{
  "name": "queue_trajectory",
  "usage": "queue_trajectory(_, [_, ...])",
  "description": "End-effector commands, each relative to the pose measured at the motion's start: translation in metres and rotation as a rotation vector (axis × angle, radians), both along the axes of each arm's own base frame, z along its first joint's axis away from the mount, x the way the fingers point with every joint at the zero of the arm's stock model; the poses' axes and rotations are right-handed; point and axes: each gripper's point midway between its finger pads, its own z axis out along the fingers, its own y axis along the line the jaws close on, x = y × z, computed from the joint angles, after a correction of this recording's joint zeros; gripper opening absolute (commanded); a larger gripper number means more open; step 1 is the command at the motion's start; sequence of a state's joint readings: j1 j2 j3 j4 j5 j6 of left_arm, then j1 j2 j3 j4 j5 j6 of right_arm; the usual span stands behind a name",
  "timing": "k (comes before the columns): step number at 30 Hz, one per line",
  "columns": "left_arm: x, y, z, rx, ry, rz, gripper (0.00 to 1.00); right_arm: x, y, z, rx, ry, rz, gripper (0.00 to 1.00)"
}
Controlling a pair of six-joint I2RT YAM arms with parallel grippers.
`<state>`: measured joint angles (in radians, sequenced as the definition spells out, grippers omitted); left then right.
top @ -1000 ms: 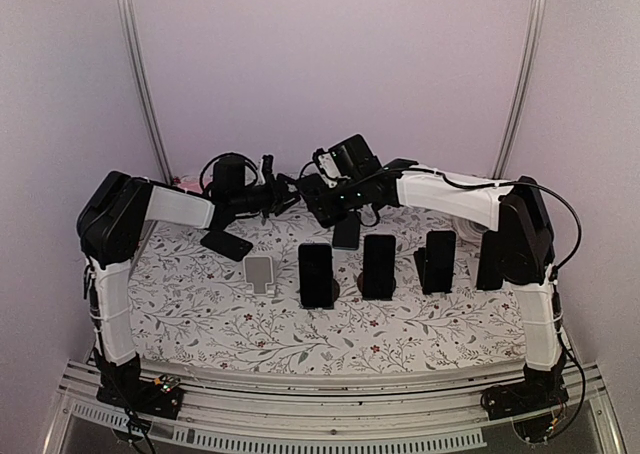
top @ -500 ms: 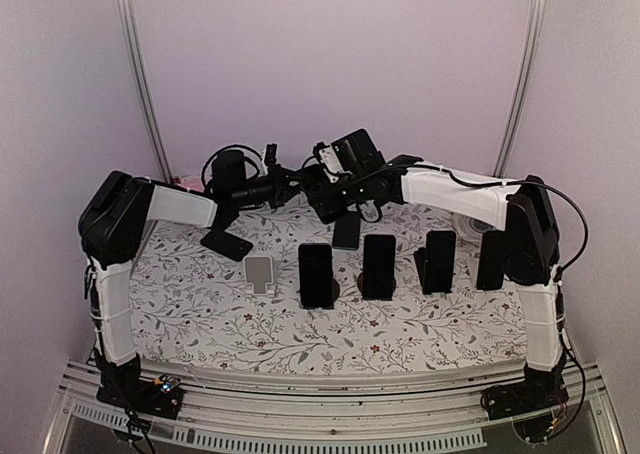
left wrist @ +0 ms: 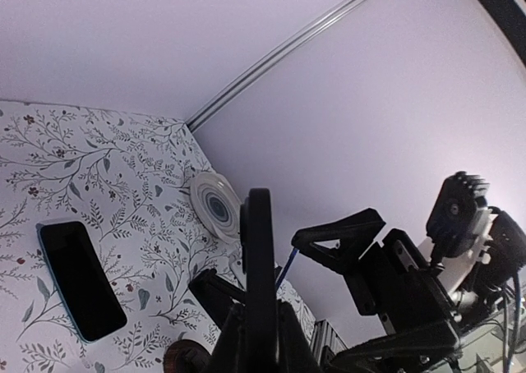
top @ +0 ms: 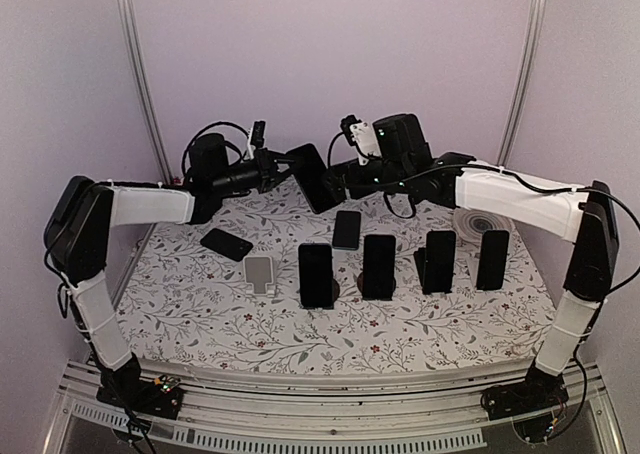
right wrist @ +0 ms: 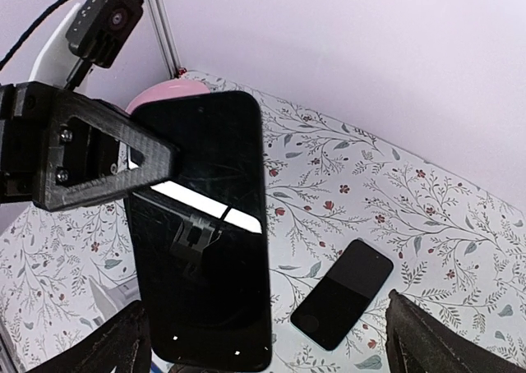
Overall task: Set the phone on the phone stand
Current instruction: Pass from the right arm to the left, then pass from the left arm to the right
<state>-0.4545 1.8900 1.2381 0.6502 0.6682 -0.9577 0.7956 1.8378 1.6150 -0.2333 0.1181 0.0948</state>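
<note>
A black phone (top: 312,177) hangs in the air above the back of the table, with my left gripper (top: 285,169) shut on its edge. In the left wrist view the phone (left wrist: 260,266) shows edge-on, pinched in that gripper (left wrist: 260,320). My right gripper (top: 343,179) faces it from the right, open. In the right wrist view the phone (right wrist: 201,233) fills the left half, its lower end between my wide-apart right gripper (right wrist: 271,344) fingers without touching them. An empty white phone stand (top: 259,272) sits at the left end of the row.
Several black phones (top: 316,274) stand upright on stands in a row to the right of the white one. Two phones lie flat on the floral cloth (top: 226,243) (top: 346,230). A white round disc (top: 480,222) lies at the back right.
The left gripper closed on the phone and the right gripper then opened off it. Both arms have risen, carrying the phone higher above the table.
</note>
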Motion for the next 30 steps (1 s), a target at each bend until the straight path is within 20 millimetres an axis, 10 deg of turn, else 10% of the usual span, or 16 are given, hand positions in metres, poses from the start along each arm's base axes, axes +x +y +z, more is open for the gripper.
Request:
queue_trajectory(1, [-0.03, 0.009, 0.046, -0.013, -0.14, -0.008, 0.0, -0.023, -0.009, 0.04, 0.147, -0.066, 0.041, 0.99])
queue_trajectory(18, [-0.145, 0.017, 0.069, 0.036, -0.316, -0.069, 0.0, -0.126, -0.049, 0.068, 0.606, 0.01, 0.328, 0.99])
queue_trajectory(30, [-0.185, 0.009, 0.071, 0.005, -0.328, -0.11, 0.0, -0.187, -0.032, 0.024, 0.616, 0.22, 0.578, 0.94])
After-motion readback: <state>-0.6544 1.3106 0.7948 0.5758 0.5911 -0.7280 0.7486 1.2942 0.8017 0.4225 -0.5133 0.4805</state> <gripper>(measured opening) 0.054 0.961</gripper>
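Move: The white phone stand, still empty, lies about 10 cm back and 9 cm left of the left hand, roughly 23 cm below; the phone already in that hand's fingers has its middle some 6 cm to the right. The nearest stand with a black phone is about 14 cm back, 5 cm right and 18 cm down, and the flat phone 9 cm ahead, 13 cm right. From the right hand, the held phone is about 4 cm ahead and 5 cm left. Drawing back towards the bases with the phone still pinched, the left hand travels about 17 cm, rises some 5 cm early on and rolls about 15 degrees, its front side tipping up. The right hand, already open, backs off alongside it by some 16 cm, drifting right from the phone and turning well counter-clockwise with its left side lifting; its fingers stay wide. ##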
